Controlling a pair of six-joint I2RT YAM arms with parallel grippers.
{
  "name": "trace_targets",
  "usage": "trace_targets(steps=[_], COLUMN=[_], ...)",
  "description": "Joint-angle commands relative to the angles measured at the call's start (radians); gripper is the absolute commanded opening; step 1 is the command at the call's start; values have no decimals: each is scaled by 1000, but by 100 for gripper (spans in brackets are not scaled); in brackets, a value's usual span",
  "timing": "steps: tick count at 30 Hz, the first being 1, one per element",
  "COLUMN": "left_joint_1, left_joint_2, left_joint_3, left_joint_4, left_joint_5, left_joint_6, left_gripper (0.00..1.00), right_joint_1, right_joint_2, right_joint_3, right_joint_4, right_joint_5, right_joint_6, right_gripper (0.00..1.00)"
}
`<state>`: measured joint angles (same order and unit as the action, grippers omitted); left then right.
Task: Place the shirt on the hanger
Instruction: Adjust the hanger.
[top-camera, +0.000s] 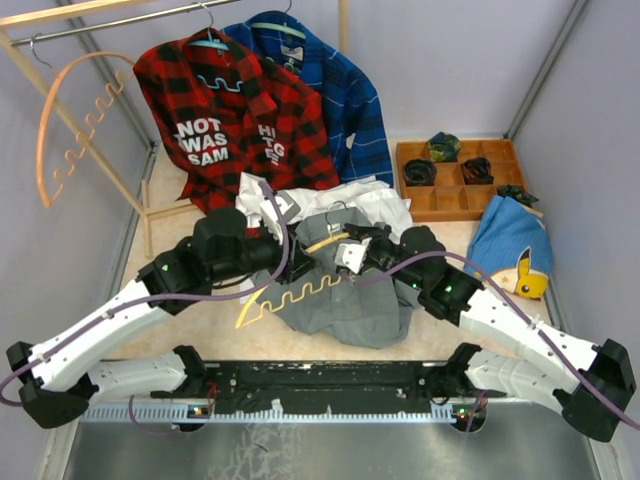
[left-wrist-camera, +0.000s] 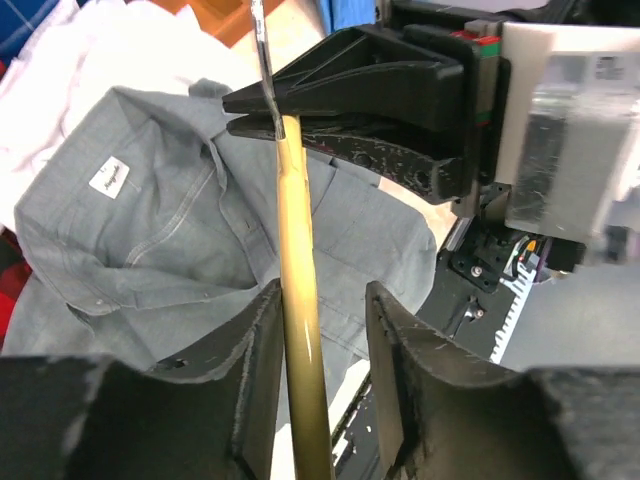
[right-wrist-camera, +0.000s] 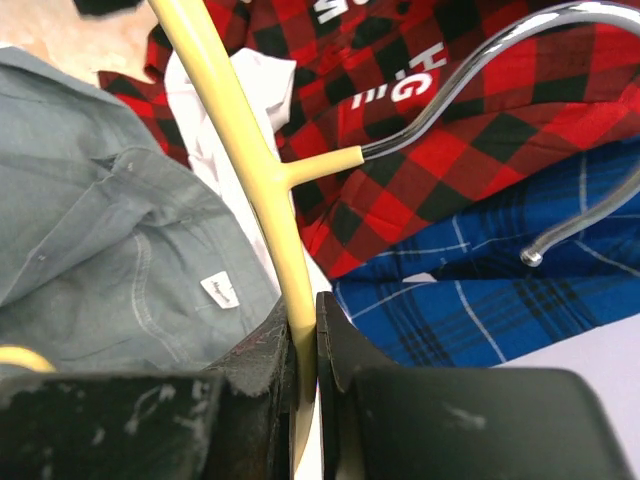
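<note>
The grey shirt (top-camera: 350, 295) lies crumpled at mid-table, collar and label up (left-wrist-camera: 150, 220) (right-wrist-camera: 90, 220). Above it is the pale yellow hanger (top-camera: 300, 290), wavy bar toward the near left. My right gripper (top-camera: 347, 252) (right-wrist-camera: 306, 308) is shut on the hanger's upper bar (right-wrist-camera: 250, 170), just below the silver hook (right-wrist-camera: 480, 80); the left wrist view shows it (left-wrist-camera: 262, 115) pinching the bar's top. My left gripper (top-camera: 283, 252) (left-wrist-camera: 322, 300) stands open around the same bar (left-wrist-camera: 298, 300). The bar rests against one finger, with a gap to the other.
A white shirt (top-camera: 375, 200) lies behind the grey one. A red-black plaid shirt (top-camera: 230, 110) and a blue plaid shirt (top-camera: 345, 95) hang on teal hangers at the back. An orange wavy hanger (top-camera: 60, 130) hangs far left. A wooden compartment tray (top-camera: 402, 180) and blue cloth (top-camera: 505, 240) sit at right.
</note>
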<state>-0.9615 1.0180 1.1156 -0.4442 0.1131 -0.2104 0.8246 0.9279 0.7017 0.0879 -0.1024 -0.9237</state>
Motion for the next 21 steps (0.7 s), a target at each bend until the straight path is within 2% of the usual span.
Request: trace_targets(steps=[1, 5, 9, 16, 21], left_joint_1=[-11, -10, -11, -10, -11], left_joint_2=[-56, -109, -169, -225, -182], left_joint_3=[72, 96, 97, 22, -16], left_joint_4=[40, 28, 37, 187, 325], left_joint_5=[63, 69, 81, 167, 259], left_joint_6=[-12, 3, 15, 1, -38], left_gripper=[48, 61, 66, 70, 71], right_joint_1=[-1, 0, 0, -1, -1], right_joint_2=[-7, -41, -110, -181, -171], right_joint_3=[65, 45, -25, -46, -21], right_joint_4=[130, 147, 189, 159, 141], right_joint_5=[45, -6, -122, -330, -392], right_joint_6=[-23, -23, -39, -9, 4], right_gripper=[3, 3, 3, 2, 1])
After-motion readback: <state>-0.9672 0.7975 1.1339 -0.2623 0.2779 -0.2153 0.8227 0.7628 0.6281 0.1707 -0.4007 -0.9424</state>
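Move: The hanger's neck, pinched in the right fingertips, lies about 9 cm right and 5 cm ahead of the left hand at its height; the left fingers, already opening, still straddle the hanger's bar. From the right hand, the grey shirt's collar is about 12 cm ahead, roughly level sideways and some 25 cm below; the white shirt's middle lies about 9 cm beyond the collar and 2 cm to the left of it. The right fingers keep their pinch on the hanger by its neck while the left fingers open wider and come free of the bar, the left hand rising about 12 cm and backing off some 5 cm as its fingertips tip upward. The right hand first lifts the hanger about 3 cm, then draws it back about 6 cm, away from the collar, turning counter-clockwise. ##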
